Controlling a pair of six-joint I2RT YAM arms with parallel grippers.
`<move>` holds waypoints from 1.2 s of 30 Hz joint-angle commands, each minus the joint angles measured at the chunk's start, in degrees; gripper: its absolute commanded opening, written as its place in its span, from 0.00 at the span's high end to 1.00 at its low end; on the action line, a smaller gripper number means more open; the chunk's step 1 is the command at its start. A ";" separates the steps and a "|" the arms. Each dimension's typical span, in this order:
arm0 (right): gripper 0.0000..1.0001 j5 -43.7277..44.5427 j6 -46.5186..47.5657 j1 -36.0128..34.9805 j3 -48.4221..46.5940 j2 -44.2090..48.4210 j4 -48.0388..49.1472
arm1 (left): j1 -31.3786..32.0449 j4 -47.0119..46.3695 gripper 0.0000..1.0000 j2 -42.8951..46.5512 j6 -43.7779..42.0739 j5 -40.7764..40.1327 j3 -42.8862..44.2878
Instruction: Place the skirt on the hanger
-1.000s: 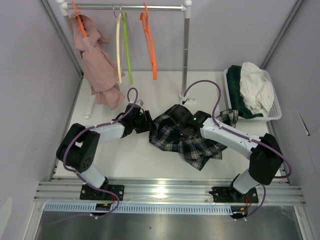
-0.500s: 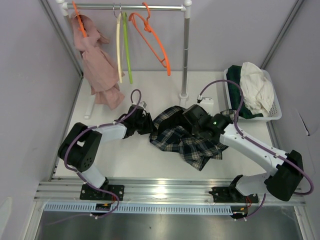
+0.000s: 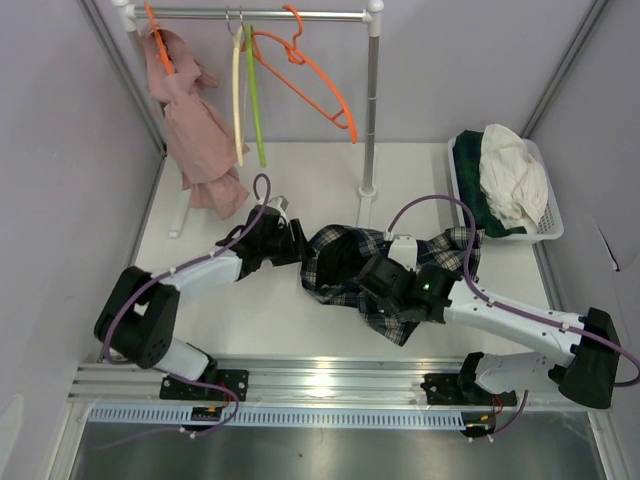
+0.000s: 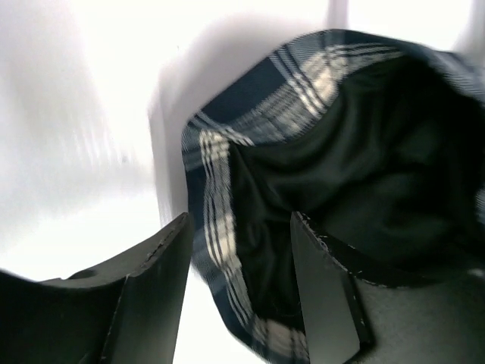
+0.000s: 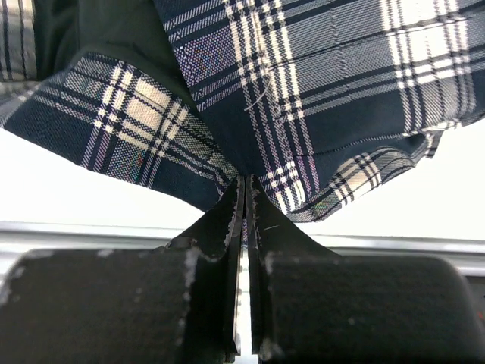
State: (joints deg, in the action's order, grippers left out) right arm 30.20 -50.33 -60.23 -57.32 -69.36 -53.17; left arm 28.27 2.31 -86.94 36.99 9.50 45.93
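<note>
The navy and white plaid skirt [image 3: 345, 262] lies crumpled on the white table, mid-way between the arms. My right gripper [image 3: 378, 288] [image 5: 244, 179] is shut on a fold of the skirt [image 5: 303, 83] near its front edge, with plaid cloth pinched between the tips. My left gripper [image 3: 300, 245] [image 4: 239, 220] is open at the skirt's left end. The skirt's rim [image 4: 216, 174] and dark lining run between its fingers [image 4: 155, 288]. An empty orange hanger [image 3: 318, 88] hangs tilted on the rail, beside a cream hanger [image 3: 238, 95] and a green hanger [image 3: 254, 100].
The clothes rail [image 3: 260, 14] spans the back, its post [image 3: 371, 110] standing just behind the skirt. A pink garment [image 3: 195, 130] hangs at the rail's left end. A white basket [image 3: 553, 225] with white and green clothes sits at the back right. Grey walls close in both sides.
My right arm has pulled back toward the near edge and shut on the skirt, dragging cloth with it. The orange hanger has swung out to the right. The left gripper has risen a little.
</note>
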 commanded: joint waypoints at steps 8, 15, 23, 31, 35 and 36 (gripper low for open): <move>1.00 0.13 -2.68 -2.61 -1.12 -0.86 -0.01 | 1.96 3.59 0.38 20.65 8.52 -1.85 -13.04; 1.00 0.57 -2.41 -5.34 -2.80 -2.79 0.26 | 7.14 -1.95 0.37 24.18 21.71 -3.69 -18.60; 1.00 1.44 -2.85 -6.13 -2.80 -2.71 -0.88 | 8.20 -10.83 0.39 20.50 28.40 -4.84 -19.74; 0.67 3.81 0.84 -6.04 -8.50 -3.67 -1.41 | 8.29 -15.75 0.70 16.27 29.63 -2.73 -23.25; 0.52 5.57 5.92 -4.20 -14.64 -5.69 -1.24 | 8.29 -14.70 0.86 17.76 28.93 -2.99 -24.31; 0.50 5.84 7.16 -3.59 -15.62 -6.13 -0.89 | 8.38 -14.44 0.89 18.20 28.58 -2.99 -24.57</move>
State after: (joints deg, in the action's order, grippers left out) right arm 32.32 -47.48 -65.14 -68.12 -74.37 -54.72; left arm 36.25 -10.00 -70.41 65.58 6.37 22.15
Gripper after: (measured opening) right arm 0.483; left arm 0.133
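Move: The skirt's waist opening lies at its left end; the near-left corner, next to be pinched, is about 8 cm back and 1 cm right of the left hand, some 3 cm lower. The foot of the rack's right post is roughly 10 cm ahead and 14 cm right of the left hand. The right fingers already hold raised cloth; from that hand the corner is about 18 cm left, 2 cm ahead and 10 cm down, and the skirt's near tip 9 cm back, 2 cm right, 10 cm down. The skirt's left rim is left behind as the left hand, fingers open, arcs back about 9 cm, up and then down, and rolls and turns counter-clockwise some 20 degrees. It edges right, then sinks and nearly shuts its fingers on the near-left corner. The right hand draws its pinch about 2 cm back and left, then opens, lets go and rises 5 cm, moving forward and left. ##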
